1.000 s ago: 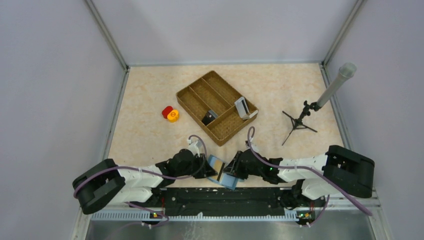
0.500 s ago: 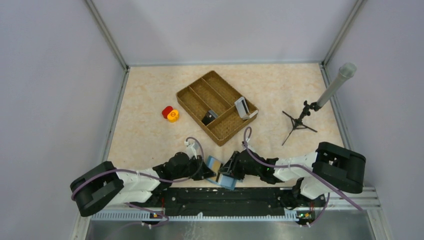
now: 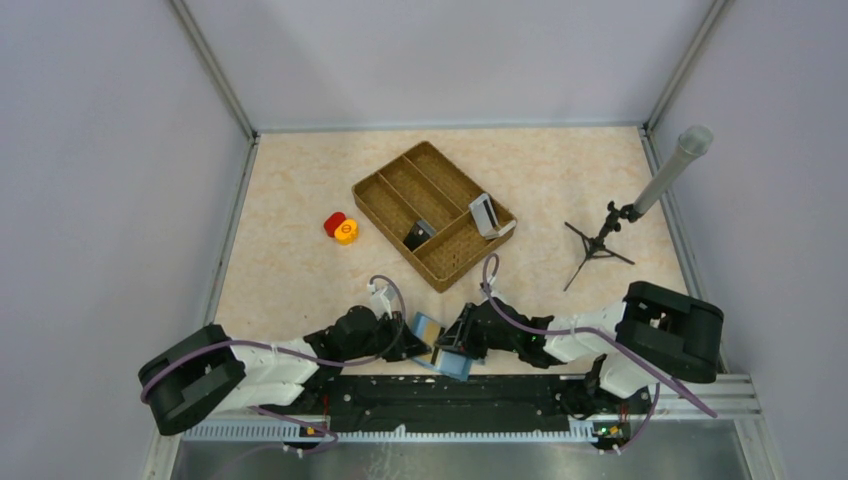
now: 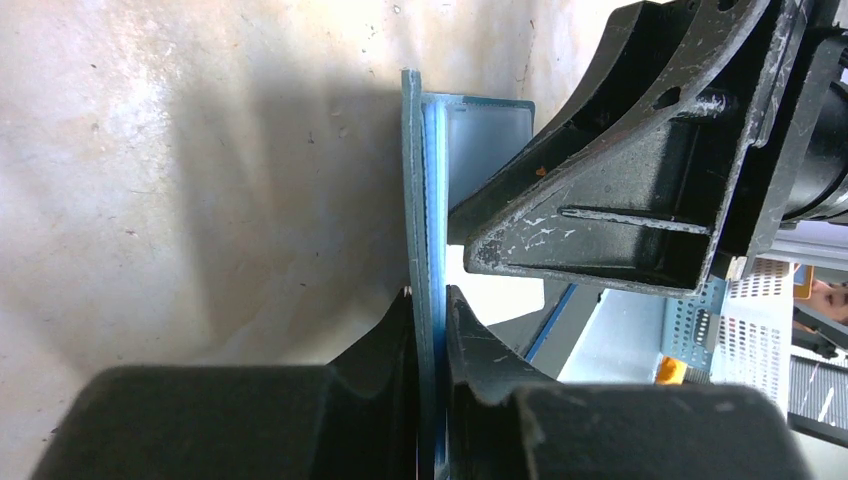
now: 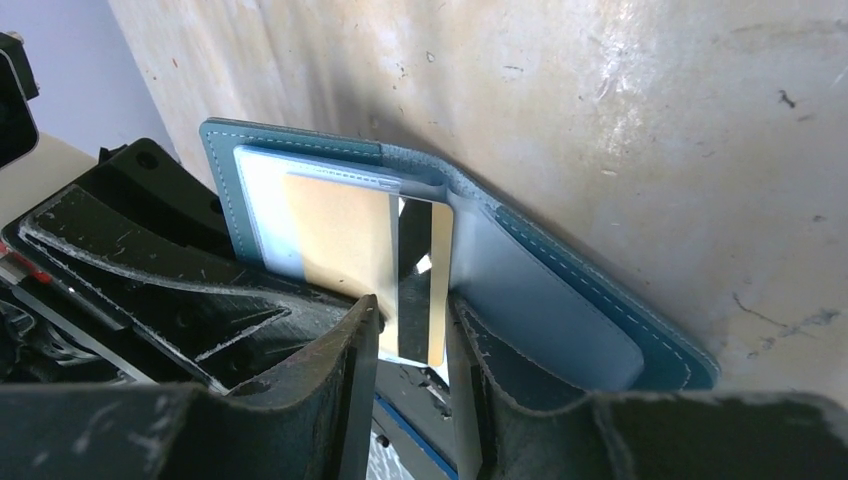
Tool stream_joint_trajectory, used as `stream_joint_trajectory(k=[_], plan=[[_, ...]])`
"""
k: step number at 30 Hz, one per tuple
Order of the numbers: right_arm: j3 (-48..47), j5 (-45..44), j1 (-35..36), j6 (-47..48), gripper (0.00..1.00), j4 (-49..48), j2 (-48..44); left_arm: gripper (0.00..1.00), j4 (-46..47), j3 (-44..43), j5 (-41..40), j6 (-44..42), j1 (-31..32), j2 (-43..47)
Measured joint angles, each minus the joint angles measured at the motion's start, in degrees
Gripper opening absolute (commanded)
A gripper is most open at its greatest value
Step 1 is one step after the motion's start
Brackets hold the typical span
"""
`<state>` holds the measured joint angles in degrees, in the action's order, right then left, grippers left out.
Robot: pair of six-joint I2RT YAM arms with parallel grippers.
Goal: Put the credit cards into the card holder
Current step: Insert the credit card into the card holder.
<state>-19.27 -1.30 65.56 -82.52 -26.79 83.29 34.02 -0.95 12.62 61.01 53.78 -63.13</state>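
The teal-blue card holder stands open on edge at the table's near edge, between my two grippers. My left gripper is shut on one of its panels, seen edge-on. In the right wrist view the holder lies open with a tan credit card, dark stripe along one side, partly in the left panel's slot. My right gripper sits at the card's free end, fingers a narrow gap apart, the card's face wider than that gap. Pale grey-white cards lean in the tray.
A brown woven divided tray sits mid-table with a dark item in it. Red and yellow round pieces lie to its left. A black tripod with a grey tube stands at the right. The metal rail runs on the near side of the holder.
Both grippers and the card holder have shifted slightly left. The right gripper has pressed in closer to the holder.
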Motion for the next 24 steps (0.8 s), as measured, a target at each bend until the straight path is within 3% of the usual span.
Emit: stream_joint_trajectory(k=[5,18,24], plan=[[0.02,0.35,0.0,0.72,0.3,-1.44,0.37,0.28,0.26,0.02,0.0,0.55,-0.04,-0.9],[0.07,0.98,0.0,1.36,0.29,-6.05,2.29,0.31,3.39,0.02,0.83,1.11,-0.07,-4.02],[0.04,0.52,-0.28,1.99,0.32,-4.61,1.18,0.64,2.75,-0.2,1.25,1.38,-0.24,-2.29]])
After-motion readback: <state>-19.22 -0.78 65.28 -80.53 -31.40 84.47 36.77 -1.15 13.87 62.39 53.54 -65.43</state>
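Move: The left fingers pinch the card holder's edge, with the credit card's middle about 2 cm ahead and 1 cm below. From the right hand, the card's middle is some 2 cm ahead, 2 cm left and 1 cm below; the open holder's middle is level fore and aft, about 1 cm right and 1 cm below. The wicker tray's middle is roughly 25 cm straight ahead at about the same height. Left fingers open, releasing the holder's edge; right hand eases about 1 cm left and up at the card. ##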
